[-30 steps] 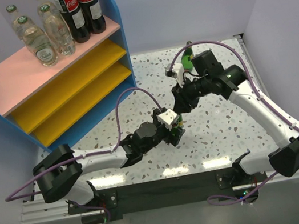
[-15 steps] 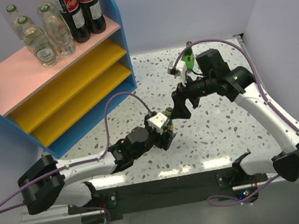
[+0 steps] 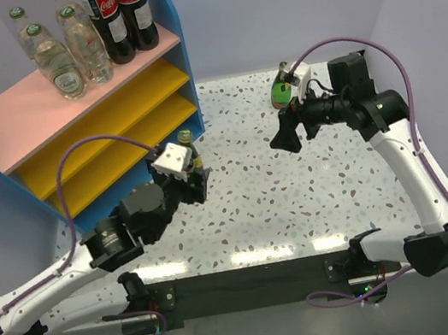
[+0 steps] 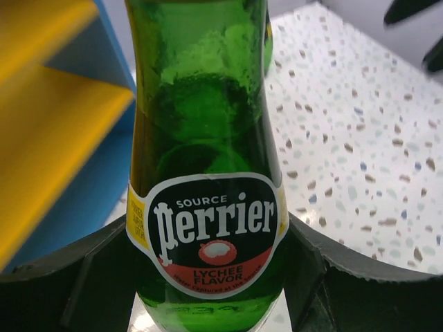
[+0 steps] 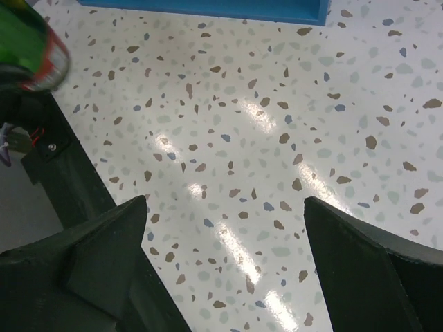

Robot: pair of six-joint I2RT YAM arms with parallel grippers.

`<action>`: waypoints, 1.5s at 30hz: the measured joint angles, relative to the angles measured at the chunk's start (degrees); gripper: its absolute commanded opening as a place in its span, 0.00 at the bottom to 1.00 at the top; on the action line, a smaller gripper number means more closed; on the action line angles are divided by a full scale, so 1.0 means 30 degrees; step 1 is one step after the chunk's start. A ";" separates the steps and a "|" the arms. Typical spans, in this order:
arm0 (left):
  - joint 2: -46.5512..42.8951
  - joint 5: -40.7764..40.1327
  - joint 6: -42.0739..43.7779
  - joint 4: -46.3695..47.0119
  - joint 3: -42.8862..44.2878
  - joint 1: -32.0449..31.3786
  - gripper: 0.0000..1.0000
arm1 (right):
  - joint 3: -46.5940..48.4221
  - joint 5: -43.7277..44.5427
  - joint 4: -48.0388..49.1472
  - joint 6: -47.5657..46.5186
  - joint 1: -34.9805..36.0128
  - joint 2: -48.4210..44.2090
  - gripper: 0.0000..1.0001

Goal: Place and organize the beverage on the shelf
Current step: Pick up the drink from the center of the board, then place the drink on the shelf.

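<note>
My left gripper [image 3: 192, 176] [image 4: 208, 280] is shut on a green glass Perrier bottle [image 3: 189, 151] [image 4: 205, 159], held upright just in front of the shelf's [image 3: 86, 122] blue right panel. The label faces the left wrist camera and the fingers [image 4: 83, 277] press both of its sides. My right gripper [image 3: 284, 133] [image 5: 225, 207] hangs open over bare table, with nothing between its fingers. A second green bottle [image 3: 281, 88] stands at the back beside the right wrist. Clear green-capped bottles [image 3: 58, 62] and cola bottles [image 3: 119, 12] stand on the pink top board.
The yellow lower boards [image 3: 108, 149] [image 4: 48, 131] hold nothing that I can see. In the right wrist view the shelf's blue base [image 5: 208, 8] runs along the top edge, with a blurred green bottle [image 5: 24, 38] at the top left. White walls close in the back and right.
My left arm has carried the green bottle left and back, up to the shelf front. The right gripper has opened and drawn away to the right.
</note>
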 measured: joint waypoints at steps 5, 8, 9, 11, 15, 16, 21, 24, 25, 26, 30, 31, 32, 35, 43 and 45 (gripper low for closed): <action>-0.0153 -0.2084 0.0860 -0.3009 0.5770 0.0000 0.00 | -0.0240 0.0597 0.0066 0.0095 -0.0401 0.0036 0.99; -0.0153 -0.3490 0.1566 -0.3679 0.8014 0.0000 0.00 | -0.0240 0.0969 0.0095 0.0131 -0.0576 0.0131 0.99; -0.0117 -0.4022 0.1931 -0.3891 0.8677 0.0000 0.00 | -0.0240 0.1027 0.0095 0.0138 -0.0641 0.0175 0.99; 0.0117 -0.4962 0.2790 -0.4051 0.9675 0.0000 0.00 | -0.0240 0.1166 0.0124 0.0146 -0.0714 0.0262 0.99; 0.0911 -0.6127 0.4495 -0.4160 1.1358 0.0000 0.00 | -0.0240 0.1399 0.0160 0.0153 -0.0838 0.0466 0.99; 0.1217 -0.6258 0.4962 -0.4036 1.1708 0.0007 0.00 | -0.0240 0.1428 0.0175 0.0153 -0.0860 0.0495 0.99; 0.3657 -0.6164 0.7308 -0.3555 1.4090 0.0015 0.00 | -0.0240 0.1515 0.0197 0.0153 -0.0940 0.0605 0.99; 0.5654 -0.5632 0.8517 -0.2871 1.6036 0.0153 0.00 | -0.0240 0.1523 0.0204 0.0153 -0.1020 0.0612 0.99; 0.6360 -0.5370 0.8947 -0.2739 1.6852 0.0262 0.00 | -0.0240 0.1530 0.0204 0.0153 -0.1042 0.0612 0.99; 0.6863 -0.5187 0.9216 -0.2630 1.7464 0.0350 0.00 | -0.0240 0.1530 0.0197 0.0153 -0.1056 0.0612 0.99; 0.9865 -0.4524 1.0236 -0.2973 2.2134 0.1180 0.00 | -0.0240 0.1559 0.0204 0.0153 -0.1056 0.0612 0.99; 1.0455 -0.4415 1.0382 -0.2900 2.3205 0.1443 0.00 | -0.0240 0.1610 0.0204 0.0153 -0.1056 0.0612 0.99; 1.0921 -0.4233 1.0513 -0.2827 2.4057 0.1690 0.00 | -0.0240 0.1683 0.0204 0.0153 -0.1064 0.0612 0.99; 1.1264 -0.4029 1.0673 -0.2382 2.4990 0.2484 0.00 | -0.0240 0.1851 0.0204 0.0153 -0.1137 0.0612 0.99; 1.1111 -0.5319 1.2233 -0.0699 2.6112 0.3483 0.00 | -0.0277 0.1887 0.0204 0.0138 -0.1260 0.0612 0.99; 1.1140 -0.5595 1.2932 -0.0415 2.7001 0.3461 0.00 | -0.0277 0.1887 0.0204 0.0138 -0.1268 0.0612 0.99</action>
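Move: The left hand already holds the green drink; the middle of the shelf's top board lies about 15 cm ahead, 19 cm left and 25 cm above it. The nearer cola bottle there stands roughly 19 cm ahead and 8 cm left of the hand, the other 21 cm ahead and 3 cm left, both some 38 cm up. From the empty right hand, the board is around 9 cm ahead, 41 cm left and 20 cm up. Left hand, still gripping the green drink, climbs some 38 cm, leftward towards the shelf top; right eases forward-right. ##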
